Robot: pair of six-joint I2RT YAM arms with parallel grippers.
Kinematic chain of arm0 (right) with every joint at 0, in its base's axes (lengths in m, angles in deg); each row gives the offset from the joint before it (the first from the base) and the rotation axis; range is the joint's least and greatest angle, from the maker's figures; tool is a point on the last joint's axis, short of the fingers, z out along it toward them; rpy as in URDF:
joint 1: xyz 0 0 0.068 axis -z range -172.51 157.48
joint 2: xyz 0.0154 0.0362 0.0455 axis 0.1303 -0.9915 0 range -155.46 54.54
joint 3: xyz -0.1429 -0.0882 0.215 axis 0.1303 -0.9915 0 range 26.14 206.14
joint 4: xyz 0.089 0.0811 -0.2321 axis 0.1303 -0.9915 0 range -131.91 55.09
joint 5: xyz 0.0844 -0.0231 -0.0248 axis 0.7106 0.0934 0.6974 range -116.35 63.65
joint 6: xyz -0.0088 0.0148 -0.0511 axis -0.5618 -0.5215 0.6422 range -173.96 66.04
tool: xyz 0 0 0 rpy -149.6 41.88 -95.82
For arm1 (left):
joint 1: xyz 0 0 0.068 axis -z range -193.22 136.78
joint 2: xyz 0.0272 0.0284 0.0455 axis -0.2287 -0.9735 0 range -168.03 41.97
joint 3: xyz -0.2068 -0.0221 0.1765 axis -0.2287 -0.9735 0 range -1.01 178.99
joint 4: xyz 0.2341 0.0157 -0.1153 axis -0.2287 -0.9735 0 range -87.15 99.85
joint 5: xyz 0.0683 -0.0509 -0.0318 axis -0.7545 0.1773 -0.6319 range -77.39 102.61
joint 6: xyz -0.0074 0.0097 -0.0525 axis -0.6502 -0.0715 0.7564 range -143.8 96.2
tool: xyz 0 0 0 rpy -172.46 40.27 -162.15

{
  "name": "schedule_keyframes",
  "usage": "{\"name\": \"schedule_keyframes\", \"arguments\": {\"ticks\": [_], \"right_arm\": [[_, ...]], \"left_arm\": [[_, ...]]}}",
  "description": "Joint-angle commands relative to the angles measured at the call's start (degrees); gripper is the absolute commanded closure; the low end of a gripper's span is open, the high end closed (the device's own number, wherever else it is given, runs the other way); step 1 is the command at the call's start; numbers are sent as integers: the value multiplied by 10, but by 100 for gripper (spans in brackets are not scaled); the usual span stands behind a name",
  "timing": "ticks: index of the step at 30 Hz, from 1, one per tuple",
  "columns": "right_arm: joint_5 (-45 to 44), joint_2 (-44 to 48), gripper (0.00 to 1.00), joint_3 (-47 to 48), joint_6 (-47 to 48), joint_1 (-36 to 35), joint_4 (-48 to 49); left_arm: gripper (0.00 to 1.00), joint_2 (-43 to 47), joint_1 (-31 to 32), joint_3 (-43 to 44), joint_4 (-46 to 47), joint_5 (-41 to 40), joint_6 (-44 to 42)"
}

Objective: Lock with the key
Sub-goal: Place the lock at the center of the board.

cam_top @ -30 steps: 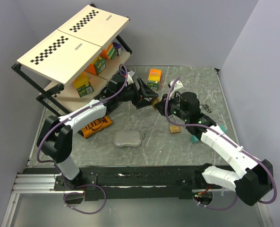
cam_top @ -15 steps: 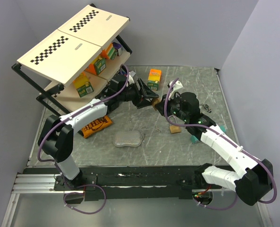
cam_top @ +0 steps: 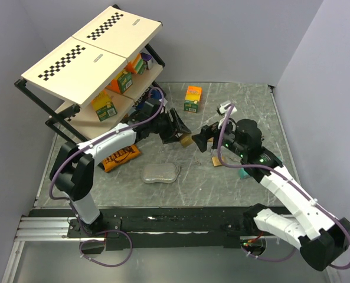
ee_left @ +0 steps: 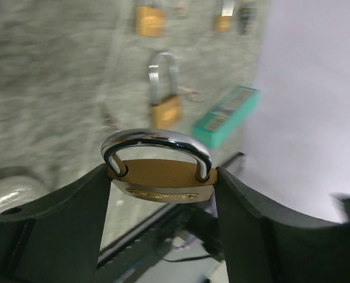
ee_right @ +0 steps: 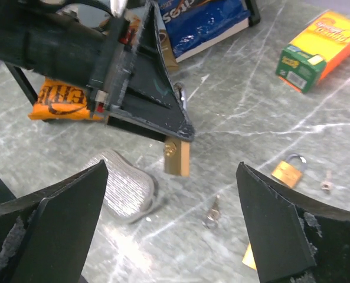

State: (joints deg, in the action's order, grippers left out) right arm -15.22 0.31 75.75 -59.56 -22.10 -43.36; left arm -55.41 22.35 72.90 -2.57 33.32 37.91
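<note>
My left gripper point(cam_top: 180, 134) is shut on a brass padlock point(cam_top: 187, 141) with a closed steel shackle, held above the table's middle. In the left wrist view the padlock point(ee_left: 163, 183) sits crosswise between the gripper's point(ee_left: 162, 172) two fingers. My right gripper point(cam_top: 203, 141) is open and empty, just right of the padlock. In the right wrist view the gripper point(ee_right: 172, 180) faces the held padlock point(ee_right: 177, 157). A small key point(ee_right: 212, 211) lies on the table below it.
Another padlock point(ee_right: 288, 170) and a small key point(ee_right: 326, 183) lie to the right. A silver pouch point(cam_top: 160, 173), a chips bag point(cam_top: 118, 156), an orange-green box point(cam_top: 192, 98), a teal box point(cam_top: 244, 173) and a shelf rack point(cam_top: 92, 65) stand around.
My right gripper has drawn back from the padlock, to the right and nearer. My left gripper has carried the padlock a little nearer and lower.
</note>
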Motion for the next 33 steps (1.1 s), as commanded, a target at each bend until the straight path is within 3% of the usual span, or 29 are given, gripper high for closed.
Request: {"name": "schedule_keyframes", "arguments": {"ticks": [1, 15, 33], "right_arm": [[6, 47, 1, 5, 46, 14, -52], [23, 84, 1, -12, 67, 79, -91], [48, 85, 1, -32, 67, 109, -89]], "left_arm": [[99, -22, 16, 58, -61, -52, -66], [99, -154, 56, 167, -176, -155, -124], [98, -173, 73, 113, -197, -159, -78]]}}
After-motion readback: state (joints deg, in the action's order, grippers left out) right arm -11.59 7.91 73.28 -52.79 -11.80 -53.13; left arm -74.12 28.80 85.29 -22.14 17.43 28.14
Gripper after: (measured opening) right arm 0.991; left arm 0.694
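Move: The left hand already holds the lock; the bare middle of the board where it is to go lies almost straight below, some 18 cm down. On the board, as counted from that hand, the loose key lies about 6 cm to the right and level, the clear case 9 cm left and 6 cm back, and the big open lock 14 cm right and 1 cm ahead. From the empty right hand the bare middle is about 8 cm left, 4 cm ahead and 27 cm down. Keeping its pinch on the lock body, the left hand sinks about 13 cm, nearly straight down towards the bare patch between the clear case and the loose key, fast at first and then easing off. On the way its wrist rolls some 30 degrees so the fingers, slanting off to the right before, point much more steeply down. The right hand, open and empty, draws off about 6 cm to the right, away from the lock. ##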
